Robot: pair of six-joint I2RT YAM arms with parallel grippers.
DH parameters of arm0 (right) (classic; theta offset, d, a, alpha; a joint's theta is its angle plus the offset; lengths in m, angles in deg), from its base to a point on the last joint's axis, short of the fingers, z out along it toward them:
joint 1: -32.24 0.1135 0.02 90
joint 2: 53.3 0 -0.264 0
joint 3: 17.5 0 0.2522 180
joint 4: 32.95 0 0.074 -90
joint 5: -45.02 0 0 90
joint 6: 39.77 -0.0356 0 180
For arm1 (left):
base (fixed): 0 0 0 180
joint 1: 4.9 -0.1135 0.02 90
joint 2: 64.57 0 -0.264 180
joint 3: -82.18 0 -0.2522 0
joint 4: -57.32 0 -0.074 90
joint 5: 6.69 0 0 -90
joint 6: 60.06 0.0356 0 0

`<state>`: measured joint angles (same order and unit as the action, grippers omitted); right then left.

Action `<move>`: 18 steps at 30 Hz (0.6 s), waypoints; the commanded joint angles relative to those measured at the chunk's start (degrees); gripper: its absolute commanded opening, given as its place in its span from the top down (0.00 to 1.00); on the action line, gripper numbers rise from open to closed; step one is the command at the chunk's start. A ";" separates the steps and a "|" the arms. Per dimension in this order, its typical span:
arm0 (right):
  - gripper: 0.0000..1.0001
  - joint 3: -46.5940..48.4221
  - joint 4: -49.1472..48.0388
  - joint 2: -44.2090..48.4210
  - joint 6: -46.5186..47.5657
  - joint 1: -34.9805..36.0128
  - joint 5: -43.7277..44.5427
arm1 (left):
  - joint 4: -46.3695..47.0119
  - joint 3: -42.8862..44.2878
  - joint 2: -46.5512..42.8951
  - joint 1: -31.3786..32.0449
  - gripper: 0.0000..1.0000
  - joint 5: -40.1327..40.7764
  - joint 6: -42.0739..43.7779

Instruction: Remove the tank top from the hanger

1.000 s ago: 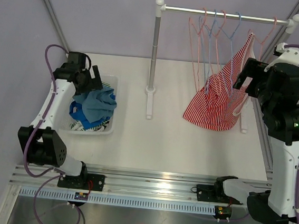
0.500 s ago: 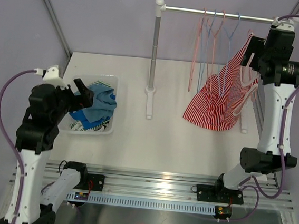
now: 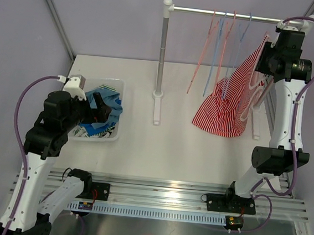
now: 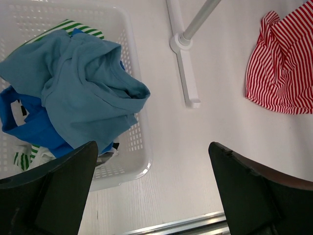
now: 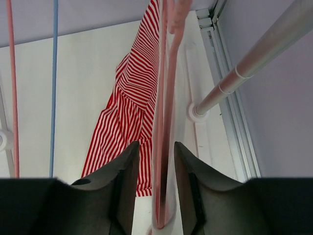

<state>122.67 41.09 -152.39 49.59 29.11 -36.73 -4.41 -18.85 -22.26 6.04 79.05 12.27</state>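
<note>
The red-and-white striped tank top point(image 3: 224, 110) hangs from a pink hanger at the right end of the rack and droops to the table. In the right wrist view the tank top point(image 5: 132, 93) falls away below the pink hanger point(image 5: 164, 147). My right gripper point(image 5: 156, 144) is up by the rail point(image 3: 265, 58), its jaws narrowed around the hanger's wire. A thin gap still shows on the left side. My left gripper point(image 4: 151, 147) stands wide open and empty above the table beside the basket point(image 3: 99, 109). The tank top point(image 4: 281, 63) shows at the far right of the left wrist view.
A white basket point(image 3: 112, 137) holds blue and green-striped clothes at the left, its rim point(image 4: 142, 161) close to my left fingers. The rack's rail point(image 3: 200, 12), post point(image 3: 162, 51) and foot point(image 4: 186, 83) stand mid-table. Several empty pink and blue hangers point(image 3: 219, 51) hang tilted.
My right gripper came down to the rail and narrowed its jaws around the pink hanger. The empty hangers swung left. My left arm rose, still open.
</note>
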 commanded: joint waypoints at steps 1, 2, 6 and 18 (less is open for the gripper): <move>0.59 2.96 -2.18 1.44 2.14 -0.03 -1.22 | -0.81 2.55 -0.82 0.31 0.01 -6.03 1.93; 0.67 3.14 -2.09 0.92 2.23 -0.03 -1.05 | -0.99 2.73 -0.99 0.22 0.01 -5.95 2.11; 0.88 3.23 -1.82 0.48 1.88 -0.03 -1.31 | -1.17 3.08 -1.70 0.31 0.01 -6.64 2.55; 1.00 5.69 -1.91 4.78 -0.67 -0.03 -5.61 | 1.64 1.85 -3.72 0.57 0.01 -9.89 2.29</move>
<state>124.70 41.30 -152.08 50.09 29.11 -40.00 -6.11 -18.04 -24.40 6.34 72.52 13.66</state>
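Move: A side wire of the pink hanger that holds the red-striped tank top already runs between the right hand's half-closed pads, almost at the hand point. The tank top hangs some 18 cm below, about 7 cm left and 4 cm back. The empty hangers dangle roughly 13 cm left, level with the hand in depth and height. From the left hand, that pink wire lies about 20 cm ahead, 52 cm right and 5 cm higher. The right fingers shut from half open and pinch the pink hanger's wires, the hand all but still as they close. Then, keeping the grip, it starts upward by about 1.5 cm and drifts left some 1 cm. The left hand, empty and wide open, eases back and to the right by about 2 cm each way near the bin, turning slightly clockwise. ##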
